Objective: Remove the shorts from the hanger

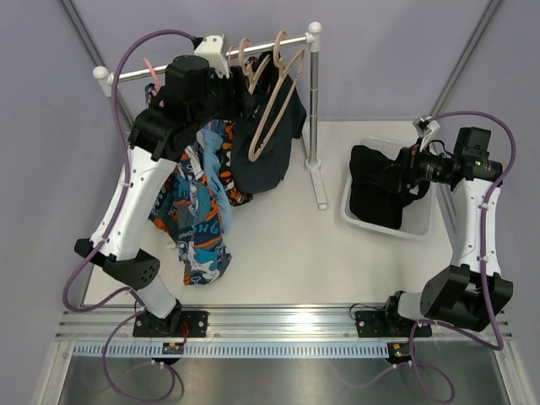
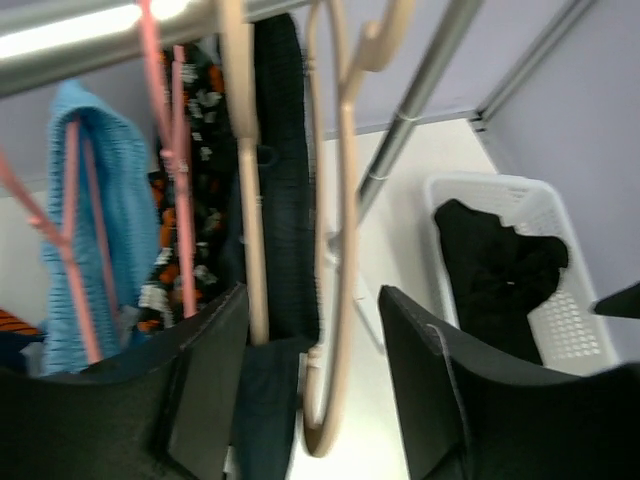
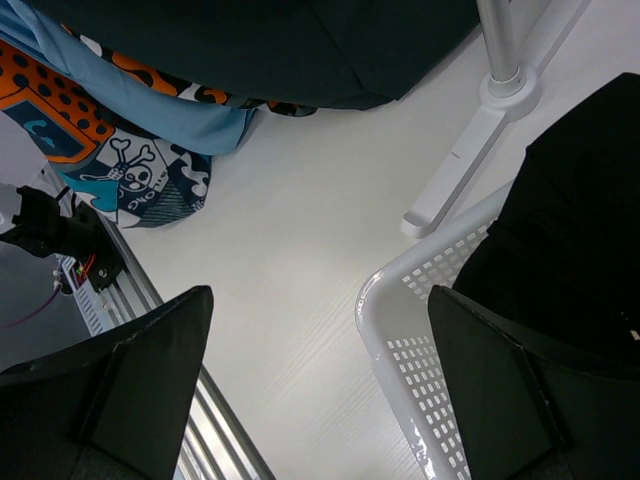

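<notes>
A dark pair of shorts hangs from a beige hanger on the rack; it also shows in the left wrist view. The orange, black and white blotched shorts hang behind it on a pink hanger. Another black pair lies in the white basket. My left gripper is open at the rack, and the lower bend of an empty beige hanger lies between its jaws, untouched. My right gripper is open and empty above the basket's corner, beside the black shorts.
A teal-blue-orange patterned garment hangs low at the rack's left. A light blue garment hangs on a pink hanger. The rack's upright post and foot stand between rack and basket. The rail runs along the near edge.
</notes>
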`<state>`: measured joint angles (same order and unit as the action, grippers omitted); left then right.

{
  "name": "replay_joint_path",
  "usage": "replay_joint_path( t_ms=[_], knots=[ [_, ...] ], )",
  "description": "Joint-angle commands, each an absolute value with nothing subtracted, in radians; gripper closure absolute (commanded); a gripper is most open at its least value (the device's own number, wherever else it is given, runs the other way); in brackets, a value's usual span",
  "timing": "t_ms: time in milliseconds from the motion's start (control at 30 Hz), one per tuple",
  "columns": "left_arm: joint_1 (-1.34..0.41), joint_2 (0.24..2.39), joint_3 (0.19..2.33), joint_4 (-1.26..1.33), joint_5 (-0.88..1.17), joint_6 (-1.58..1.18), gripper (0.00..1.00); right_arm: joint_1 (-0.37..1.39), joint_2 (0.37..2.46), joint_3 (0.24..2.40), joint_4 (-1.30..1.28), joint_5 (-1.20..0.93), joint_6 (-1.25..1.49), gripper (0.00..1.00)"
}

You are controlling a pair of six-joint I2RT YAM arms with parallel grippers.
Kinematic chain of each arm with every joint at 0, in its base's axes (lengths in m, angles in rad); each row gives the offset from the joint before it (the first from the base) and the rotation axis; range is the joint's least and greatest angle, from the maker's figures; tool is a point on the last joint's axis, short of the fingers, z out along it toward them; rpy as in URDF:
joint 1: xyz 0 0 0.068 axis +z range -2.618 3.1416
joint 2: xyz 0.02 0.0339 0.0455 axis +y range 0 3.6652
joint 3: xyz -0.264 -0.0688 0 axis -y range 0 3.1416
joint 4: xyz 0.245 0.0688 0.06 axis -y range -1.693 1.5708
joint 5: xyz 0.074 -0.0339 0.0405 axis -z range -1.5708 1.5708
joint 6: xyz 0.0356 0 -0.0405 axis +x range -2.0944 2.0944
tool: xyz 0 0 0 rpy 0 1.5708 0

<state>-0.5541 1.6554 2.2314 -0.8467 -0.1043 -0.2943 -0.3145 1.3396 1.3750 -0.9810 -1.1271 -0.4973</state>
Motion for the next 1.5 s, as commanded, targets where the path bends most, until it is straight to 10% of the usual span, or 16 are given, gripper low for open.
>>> replay_joint_path(
  t_ms=[0,233,833,1133,1467],
  knots=[
    [-0.509,1.677,2.240,-0.879,-0.063,-0.226,0.46,-0.305,1.316,1.424,-0.927,-1.134,-0.427,0.02],
    [-0.494,1.788,2.298,-0.845,-0.040,-0.229,0.65,-0.304,1.298,1.402,-0.911,-1.137,-0.419,0.03],
    [-0.500,1.907,2.325,-0.723,-0.170,-0.222,0.65,-0.304,1.296,1.384,-0.917,-1.149,-0.428,0.03],
    [-0.515,1.919,2.335,-0.698,-0.235,-0.210,0.99,-0.304,1.275,1.374,-0.950,-1.157,-0.460,0.03],
    [-0.549,1.781,2.254,-0.644,-0.229,-0.186,1.00,-0.304,1.275,1.367,-0.959,-1.177,-0.468,0.03]
  ],
)
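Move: The wooden hanger carrying the dark shorts hangs from the rail about 9 cm ahead of the left hand, 1 cm to its right and 8 cm lower. The empty wooden hanger hangs some 6 cm to the right of it; the pink hanger is about 5 cm to its left, both level with it in reach. From the right hand, the shorts' hanger lies roughly 30 cm left, 17 cm ahead and 9 cm above. Left hand reaches about 8 cm forward and 8 cm down, then closes its fingers, pinching the shorts' wooden hanger. ##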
